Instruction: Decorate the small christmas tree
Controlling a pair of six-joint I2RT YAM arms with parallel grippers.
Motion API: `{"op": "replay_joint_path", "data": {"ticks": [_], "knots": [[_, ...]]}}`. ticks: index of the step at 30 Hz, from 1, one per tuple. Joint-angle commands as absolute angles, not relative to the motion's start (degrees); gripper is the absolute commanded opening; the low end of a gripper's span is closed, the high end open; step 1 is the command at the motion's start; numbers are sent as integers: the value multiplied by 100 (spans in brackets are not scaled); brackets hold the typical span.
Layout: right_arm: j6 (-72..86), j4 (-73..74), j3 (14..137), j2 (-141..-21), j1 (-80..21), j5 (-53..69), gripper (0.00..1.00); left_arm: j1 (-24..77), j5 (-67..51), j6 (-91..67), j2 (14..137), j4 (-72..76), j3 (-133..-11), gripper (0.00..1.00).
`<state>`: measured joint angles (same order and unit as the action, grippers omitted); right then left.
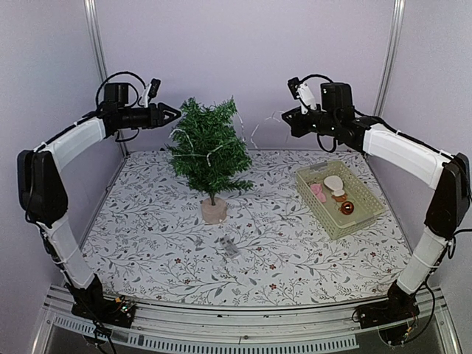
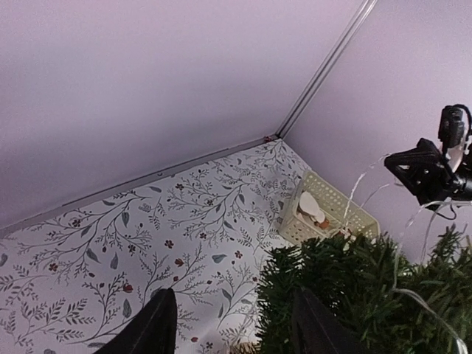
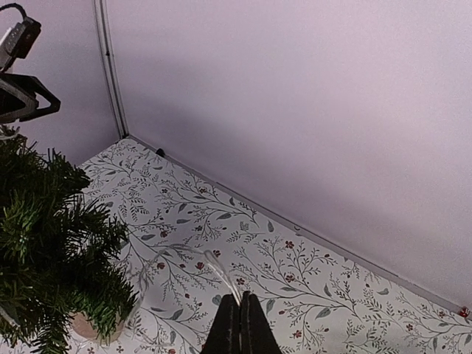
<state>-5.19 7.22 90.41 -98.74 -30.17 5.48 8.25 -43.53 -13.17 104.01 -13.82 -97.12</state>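
Observation:
The small christmas tree (image 1: pixel 210 151) stands mid-table on its pale round base (image 1: pixel 214 210). A thin clear light string (image 1: pixel 254 131) is draped over its branches and runs off to the right. My right gripper (image 1: pixel 289 124) hangs high to the right of the treetop, shut on that string (image 3: pixel 221 267) where it leaves the fingertips (image 3: pixel 242 299). My left gripper (image 1: pixel 175 114) is level with the treetop on its left. It stands open (image 2: pixel 232 328) with nothing between its fingers; the tree (image 2: pixel 369 295) lies behind the right finger (image 2: pixel 313 324).
A pale green basket (image 1: pixel 361 214) with several small ornaments sits at the right of the table; the left wrist view also shows this basket (image 2: pixel 350 210). A small blurred grey object (image 1: pixel 229 246) lies in front of the tree. Purple walls close the back and sides.

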Motion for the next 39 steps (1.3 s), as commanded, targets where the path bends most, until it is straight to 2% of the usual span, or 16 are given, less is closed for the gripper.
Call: {"op": "replay_joint_path", "data": {"ticks": [1, 9, 17, 27, 39], "knots": [[-415, 886, 9194, -9888, -2979, 699, 0, 632, -3953, -1468, 9671, -870, -9135, 55], [-501, 1084, 8808, -8989, -2975, 500, 0, 466, -2783, -1352, 8549, -149, -8086, 57], [-638, 1145, 8888, -8521, -2971, 538, 0, 475, -2554, -1146, 7833, -180, -7464, 58], [-225, 1526, 8348, -7841, -2992, 1709, 0, 652, -2281, -716, 6509, -229, -6433, 58], [59, 1420, 8178, -7634, -3648, 3052, 0, 2413, -1335, 114, 4556, -863, -5030, 58]]}}
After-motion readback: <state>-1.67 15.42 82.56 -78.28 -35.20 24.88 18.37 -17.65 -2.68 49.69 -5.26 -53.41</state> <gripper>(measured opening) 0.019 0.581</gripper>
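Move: The garland stays pinched in the right gripper. The tree it is going onto stands about 22 cm to that gripper's left and 3 cm nearer the base, its middle some 15 cm below. The basket lies about 20 cm to the right of the gripper, 1 cm farther out, and the small packet about 19 cm back and 17 cm left, both some 30 cm below. From the empty left gripper, the tree is about 6 cm back and 10 cm right. Keep the right fingers shut on the garland and draw them back toward the base about 15 cm beside the tree, rising some 7 cm and swinging counter-clockwise about 25 degrees to face the tree. Bring the open left gripper out left and up at first, then mainly back, away from the tree, about 20 cm in all, pitching its fingers up. ##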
